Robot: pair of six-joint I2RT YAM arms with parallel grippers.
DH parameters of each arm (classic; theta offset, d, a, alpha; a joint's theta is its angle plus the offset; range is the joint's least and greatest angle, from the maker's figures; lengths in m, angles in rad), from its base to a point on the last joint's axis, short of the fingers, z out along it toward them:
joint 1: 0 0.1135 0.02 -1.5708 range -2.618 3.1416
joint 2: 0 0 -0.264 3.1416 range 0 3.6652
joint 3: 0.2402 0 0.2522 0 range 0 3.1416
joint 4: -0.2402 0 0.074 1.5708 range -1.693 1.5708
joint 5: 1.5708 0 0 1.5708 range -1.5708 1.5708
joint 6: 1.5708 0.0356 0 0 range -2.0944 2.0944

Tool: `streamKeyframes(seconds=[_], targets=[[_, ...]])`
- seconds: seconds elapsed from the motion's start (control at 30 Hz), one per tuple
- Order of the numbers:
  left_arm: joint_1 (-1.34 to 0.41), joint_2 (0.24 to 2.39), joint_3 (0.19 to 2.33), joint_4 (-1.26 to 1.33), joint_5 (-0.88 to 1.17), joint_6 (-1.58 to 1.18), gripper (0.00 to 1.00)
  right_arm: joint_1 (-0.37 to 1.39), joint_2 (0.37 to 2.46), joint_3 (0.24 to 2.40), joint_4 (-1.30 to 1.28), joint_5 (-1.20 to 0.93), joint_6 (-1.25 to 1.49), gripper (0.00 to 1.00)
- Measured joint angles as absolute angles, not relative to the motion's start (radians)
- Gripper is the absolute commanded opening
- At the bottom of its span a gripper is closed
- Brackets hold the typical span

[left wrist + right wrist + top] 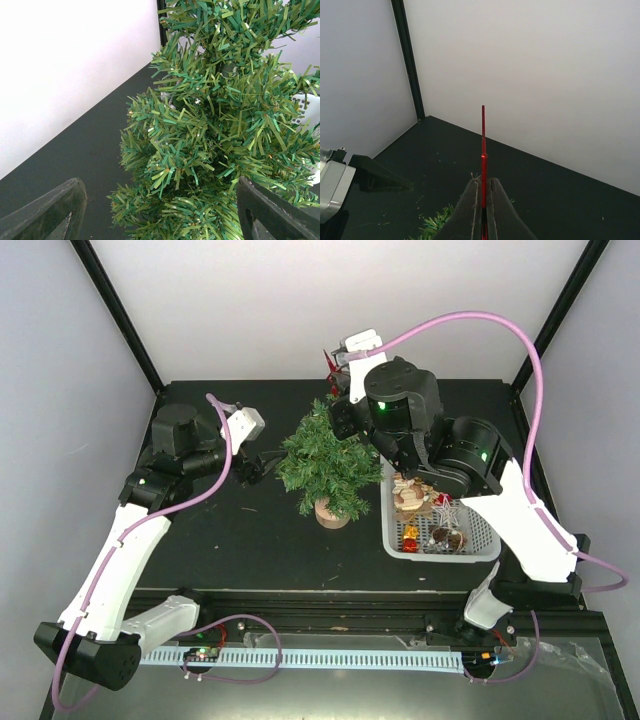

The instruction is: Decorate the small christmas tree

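Note:
The small christmas tree point(325, 462) stands upright on its round wooden stump point(332, 513) near the middle of the black table. My left gripper point(262, 466) is open at the tree's left side. In the left wrist view the branches point(215, 130) fill the space between and beyond its wide-apart fingers point(55, 212). My right gripper point(336, 383) hovers above and behind the tree top, shut on a thin flat red ornament point(483, 135), seen edge-on, that sticks out past the fingertips point(483, 182). A bit of twine point(474, 177) lies by the jaws. The tree's tip point(437, 220) shows just below.
A white basket point(445, 554) right of the tree holds several ornaments, among them a star point(445, 512) and a wooden piece point(408, 498). The right arm reaches over the basket. White walls with black posts close in the table's back and sides.

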State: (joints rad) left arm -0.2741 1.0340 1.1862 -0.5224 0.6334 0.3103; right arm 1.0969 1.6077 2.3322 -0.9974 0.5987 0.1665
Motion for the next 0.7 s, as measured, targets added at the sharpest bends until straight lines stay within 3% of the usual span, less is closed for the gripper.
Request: streamKeyframes(seconds=[0.17, 0.47, 0.7], targets=[[-0.274, 1.034, 1.186, -0.522, 0.635, 0.310, 0.82, 1.097, 1.633, 2.372, -1.021, 0.594, 0.167, 0.01], [-0.274, 1.034, 1.183, -0.522, 0.637, 0.310, 0.83, 1.097, 1.648, 2.392, -1.054, 0.587, 0.167, 0.21], [-0.274, 1.034, 1.170, -0.515, 0.638, 0.310, 0.83, 1.095, 1.649, 2.392, -1.063, 0.588, 0.167, 0.24]])
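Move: The treetop, where the held red star is to sit, lies just under the right fingers: about 4 cm below, 1 cm ahead and 1 cm left. The star's middle stands some 4 cm above that hand, 2 cm ahead and 1 cm left. The basket is about 26 cm right, 5 cm farther out and 45 cm lower. From the left hand, the treetop is about 11 cm right, 1 cm ahead and 12 cm up. The right fingers, still pinching the red star upright at the treetop, ease it about half a centimetre left, then part to roughly a quarter open and end the pinch. As they open, the hand sinks by just under 1 cm, scarcely turning, and stays around the star with the left-hand finger close beside it. ##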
